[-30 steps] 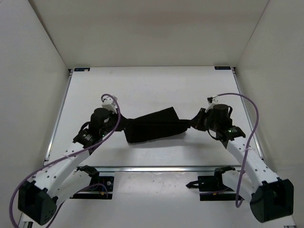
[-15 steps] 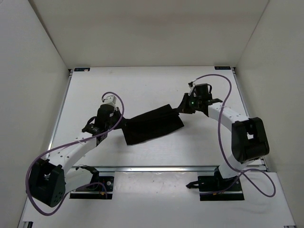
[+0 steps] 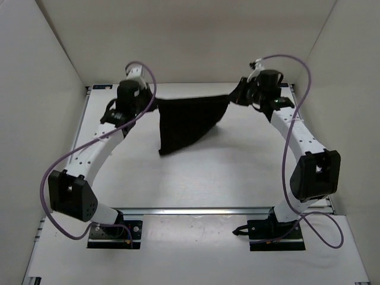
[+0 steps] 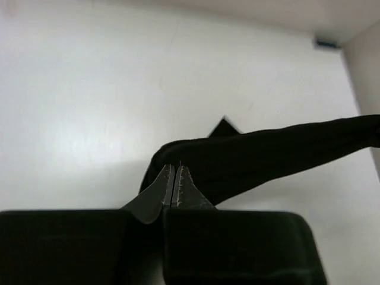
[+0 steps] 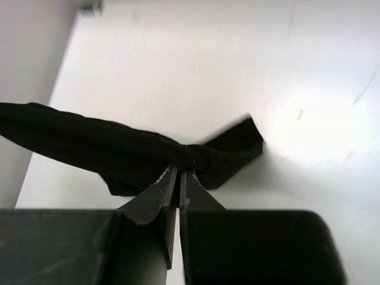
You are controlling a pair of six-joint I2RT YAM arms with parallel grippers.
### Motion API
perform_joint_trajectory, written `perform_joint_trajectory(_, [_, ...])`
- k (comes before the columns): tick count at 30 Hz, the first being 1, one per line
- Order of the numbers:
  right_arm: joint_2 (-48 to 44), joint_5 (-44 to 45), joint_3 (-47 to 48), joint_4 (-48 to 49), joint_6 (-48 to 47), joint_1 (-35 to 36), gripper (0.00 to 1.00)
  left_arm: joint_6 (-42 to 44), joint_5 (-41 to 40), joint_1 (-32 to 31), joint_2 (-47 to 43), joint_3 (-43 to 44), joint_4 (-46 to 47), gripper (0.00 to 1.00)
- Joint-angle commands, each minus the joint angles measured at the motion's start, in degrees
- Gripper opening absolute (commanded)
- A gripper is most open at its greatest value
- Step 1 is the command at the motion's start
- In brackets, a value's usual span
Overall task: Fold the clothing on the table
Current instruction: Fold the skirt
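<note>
The black clothing (image 3: 187, 122) hangs stretched between both grippers above the far part of the white table (image 3: 196, 178), its lower corner drooping toward the near left. My left gripper (image 3: 153, 105) is shut on the cloth's left top corner; in the left wrist view the clothing (image 4: 279, 157) runs off to the right from the pinched left gripper (image 4: 176, 169). My right gripper (image 3: 233, 98) is shut on the right top corner. In the right wrist view the clothing (image 5: 89, 148) bunches at the right gripper (image 5: 180, 172) and trails left.
White enclosure walls (image 3: 47, 89) stand close on the left, right and back. Metal rails (image 3: 202, 210) run along the table's near edge, with both arm bases (image 3: 270, 228) bolted below them. Purple cables (image 3: 297, 65) loop over each arm.
Both arms have swung from mid-table to the far end and raised the clothing. It went from being held bunched lower over the table to hanging spread between the two grippers.
</note>
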Motion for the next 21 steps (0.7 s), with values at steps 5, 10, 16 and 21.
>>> perform_joint_trajectory(5, [-15.46,10.33,3.40,-0.94,-5.30,-1.94,0.00,8.45,-6.63,-6.61,-8.10,10.68,-1.20,0.00])
perform_joint_trajectory(10, [-33.64,10.87,-22.24,1.77,-1.97,-3.69,0.00,3.89,-5.75,-9.33,-22.68,-11.89,1.18,0.00])
perform_joint_trajectory(16, [-49.74,14.73,-46.46,-3.74,5.76,6.39,0.00,-4.81,-5.92,-18.73,-34.21,-32.22,-2.32,0.00])
perform_joint_trajectory(21, [-53.73,19.22,-51.58,-5.17,10.70,13.45,0.00,-9.66,-4.95,-17.27,-43.28,-38.05,-5.50,0.00])
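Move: The patch of bare table to lay the skirt on has its middle about 13 cm back and 13 cm right of the left gripper, roughly 20 cm below; from the right gripper it lies some 16 cm back and 12 cm left, as far down. The hanging skirt's middle is about 6 cm back, 13 cm right and 10 cm below the left gripper. The right gripper is some 27 cm to the left gripper's right, 2 cm farther out. Fling the skirt out: with both grippers kept shut on its two upper corners, whip them up about 13 cm together, tipping the fingers upward some 20 degrees, then sweep back 20 to 25 cm and down towards the robot's side of the table, finishing lower than they began with the fingers tipped down again. ##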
